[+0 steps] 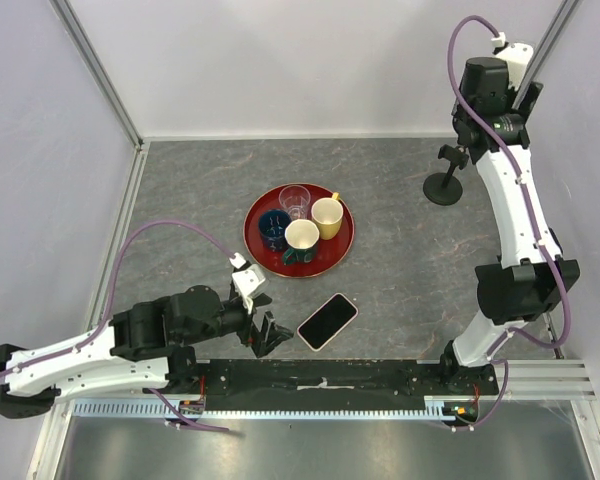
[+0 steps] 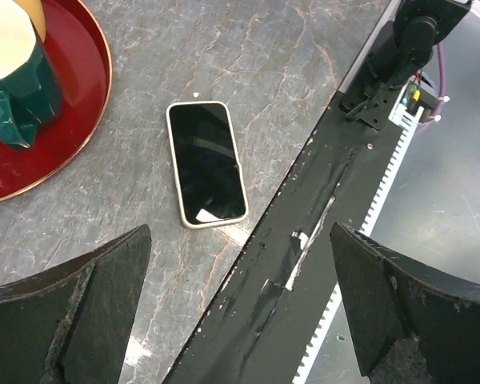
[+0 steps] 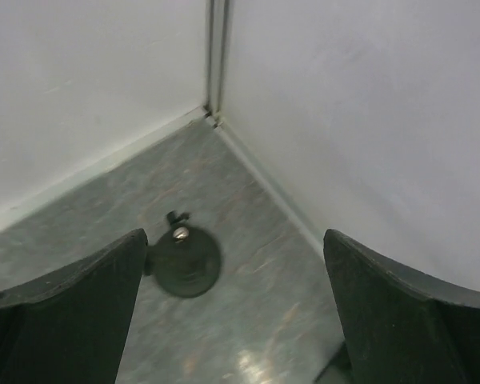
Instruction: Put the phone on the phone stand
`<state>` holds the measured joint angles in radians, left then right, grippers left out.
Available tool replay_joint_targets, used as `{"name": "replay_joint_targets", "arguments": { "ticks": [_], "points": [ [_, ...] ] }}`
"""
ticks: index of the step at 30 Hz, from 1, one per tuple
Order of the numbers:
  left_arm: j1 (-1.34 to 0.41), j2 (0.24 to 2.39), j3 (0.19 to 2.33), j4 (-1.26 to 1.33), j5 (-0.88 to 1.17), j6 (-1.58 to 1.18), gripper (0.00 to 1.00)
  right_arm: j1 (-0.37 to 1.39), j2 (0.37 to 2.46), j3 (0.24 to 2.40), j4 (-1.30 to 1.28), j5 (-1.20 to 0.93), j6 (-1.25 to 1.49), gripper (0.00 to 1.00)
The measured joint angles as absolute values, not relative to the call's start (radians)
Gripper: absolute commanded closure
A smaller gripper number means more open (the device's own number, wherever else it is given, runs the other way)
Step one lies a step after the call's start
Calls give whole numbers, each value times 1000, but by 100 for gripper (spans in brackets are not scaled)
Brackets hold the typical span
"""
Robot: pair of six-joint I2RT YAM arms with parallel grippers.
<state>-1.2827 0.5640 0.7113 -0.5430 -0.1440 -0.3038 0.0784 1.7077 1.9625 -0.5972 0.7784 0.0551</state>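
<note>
The phone (image 1: 327, 321), black screen up in a pale case, lies flat on the grey table near the front edge; it also shows in the left wrist view (image 2: 206, 163). My left gripper (image 1: 264, 333) is open and empty, raised, just left of the phone. The phone stand (image 1: 446, 183), black with a round base, stands at the back right. My right gripper (image 1: 458, 152) is open and empty, raised above the stand, which shows from above in the right wrist view (image 3: 184, 262).
A red tray (image 1: 267, 205) with several cups sits mid-table behind the phone; its rim (image 2: 104, 88) and a green cup (image 2: 16, 84) show in the left wrist view. The black mounting rail (image 1: 325, 377) runs along the front edge. Walls close the back corner (image 3: 214, 118).
</note>
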Motion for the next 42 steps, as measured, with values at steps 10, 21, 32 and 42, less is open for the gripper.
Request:
{"name": "replay_joint_targets", "arguments": {
  "ticks": [10,21,32,42],
  "points": [
    [-1283,619,711,-548,-232,-302,0,118,1851,2043,-852,821,598,2],
    [-1285,663,711,-575,-312,-303,0,126,2001,2037,-909,804,544,2],
    [-1285,658,711,-582,-343,-303,0,72,2052,2036,-822,682,458,2],
    [-1285,662,711,-583,-352,-303,0,61,2072,1969,-739,573,429,6]
  ]
}}
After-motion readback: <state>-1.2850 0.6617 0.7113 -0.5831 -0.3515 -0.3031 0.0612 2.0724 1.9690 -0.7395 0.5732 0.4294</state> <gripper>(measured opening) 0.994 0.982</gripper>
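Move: The round phone stand lies some 8 cm ahead of the right hand, 3 cm to its left and about 31 cm below. The folding stand with the black phone is roughly 17 cm back of the right hand, 10 cm to its right and 35 cm below. From the left hand, the round phone stand is about 50 cm ahead, 48 cm right and 14 cm below; the pink-rimmed phone is 8 cm ahead, 12 cm right and 21 cm below. The open right hand sinks about 20 cm, easing forward, towards the round phone stand; left hand nears the phone. ##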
